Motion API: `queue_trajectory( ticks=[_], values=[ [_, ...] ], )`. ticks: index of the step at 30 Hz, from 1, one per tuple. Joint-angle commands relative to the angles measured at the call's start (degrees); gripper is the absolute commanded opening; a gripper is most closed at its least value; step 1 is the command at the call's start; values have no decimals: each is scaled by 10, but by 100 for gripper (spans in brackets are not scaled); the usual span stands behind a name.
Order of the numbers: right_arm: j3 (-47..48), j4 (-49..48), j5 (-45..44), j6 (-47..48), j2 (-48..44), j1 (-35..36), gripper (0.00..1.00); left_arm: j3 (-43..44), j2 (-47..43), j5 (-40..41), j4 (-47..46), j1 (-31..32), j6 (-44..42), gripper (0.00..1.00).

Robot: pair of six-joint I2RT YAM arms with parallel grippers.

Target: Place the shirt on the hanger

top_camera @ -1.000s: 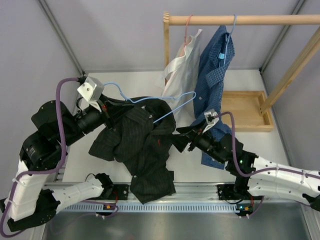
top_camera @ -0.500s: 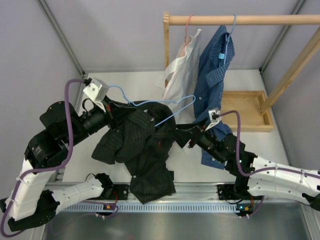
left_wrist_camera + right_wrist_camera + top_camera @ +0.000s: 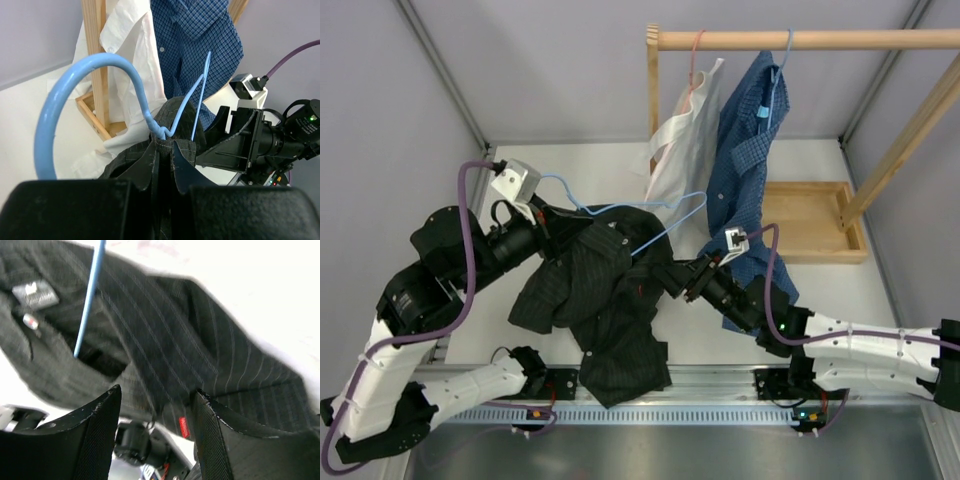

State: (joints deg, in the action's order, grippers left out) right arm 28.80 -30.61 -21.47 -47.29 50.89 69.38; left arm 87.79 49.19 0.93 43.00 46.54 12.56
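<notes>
The dark shirt (image 3: 600,300) hangs bunched from the light-blue wire hanger (image 3: 620,208), whose right arm pokes out of the fabric. My left gripper (image 3: 548,222) is shut on the shirt's collar (image 3: 187,149) just below the hanger's twisted neck and hook (image 3: 90,65); the fingertips (image 3: 164,143) pinch dark cloth. My right gripper (image 3: 670,278) is at the shirt's right shoulder. In the right wrist view its jaws (image 3: 157,390) stand apart, with the edge of the striped cloth (image 3: 165,325) between them and the hanger wire (image 3: 90,300) above.
A wooden rack (image 3: 800,40) at the back right carries a white shirt (image 3: 680,130) on a pink hanger (image 3: 695,45) and a blue checked shirt (image 3: 745,130). Its tray-like wooden base (image 3: 810,215) lies on the white table. The right arm (image 3: 260,140) is close to the left gripper.
My right gripper has stayed at the shirt's shoulder and its jaws have narrowed. The left arm has shifted slightly, still holding collar and hanger.
</notes>
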Motion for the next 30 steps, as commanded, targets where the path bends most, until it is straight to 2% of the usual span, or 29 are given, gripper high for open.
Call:
queue_trajectory(
  ticks=[1,4,5,6,8,9,10,12,15,16,20,23,25,30],
  values=[
    [16,-79,-59,4,6,12,55,-13,-15,-7,-55,-1,19,0],
    [27,-91,-83,25,14,10,54,-16,-21,-7,-54,-1,18,0],
    [31,-89,-86,31,17,10,51,-16,-22,-7,-54,-1,17,0],
    [35,-82,-87,34,24,10,44,-16,-27,-4,-54,-1,16,0],
    [35,-82,-91,35,26,10,19,-15,-31,1,-55,-1,15,0],
    [34,-87,-92,34,25,11,3,-16,-33,1,-54,-1,14,0],
    [30,-87,-95,37,21,10,0,-15,-37,0,-53,-1,9,0],
    [29,-77,-102,48,-2,10,0,-19,-43,-7,-51,0,-10,0],
    [59,39,-150,81,-51,2,0,-46,-61,-32,-43,-1,-67,0],
    [86,116,-157,97,-60,-4,0,-58,-79,-50,-42,-1,-88,0],
    [162,286,-119,114,-87,-75,0,-120,-126,-79,-43,-1,-121,0],
    [237,401,-91,136,-77,-101,0,-161,-143,-86,-42,-1,-147,0],
    [286,444,-93,152,-62,-103,0,-184,-153,-79,-42,-1,-154,0],
    [321,510,-81,169,-26,-103,0,-207,-143,-27,-42,-1,-162,0]
  ],
)
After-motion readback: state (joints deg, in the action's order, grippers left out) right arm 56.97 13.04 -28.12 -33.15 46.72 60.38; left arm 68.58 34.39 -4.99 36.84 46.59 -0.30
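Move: The dark shirt's free shoulder edge lies just off the right fingertips, about 3 cm ahead and level with them. The hanger's free tip is some 12 cm ahead of the right hand, 7 cm to its right and about 14 cm above. The hanging white shirt is around 20 cm ahead and 3 cm right. From the left hand, already pinching hanger and shirt, that edge lies about 11 cm right, 3 cm back and 12 cm below. Easing about 2 cm forward into the cloth, the right hand shuts its fingers on the dark shirt's shoulder edge, then pulls it right about 8 cm, up, and a little farther forward, rolling its left side down and turning clockwise. Meanwhile the left hand keeps its pinch on hanger and collar, sinks about 6 cm, draws slightly back and tips its fingers up a little, bringing the hanger's free tip down towards the right fingers. ##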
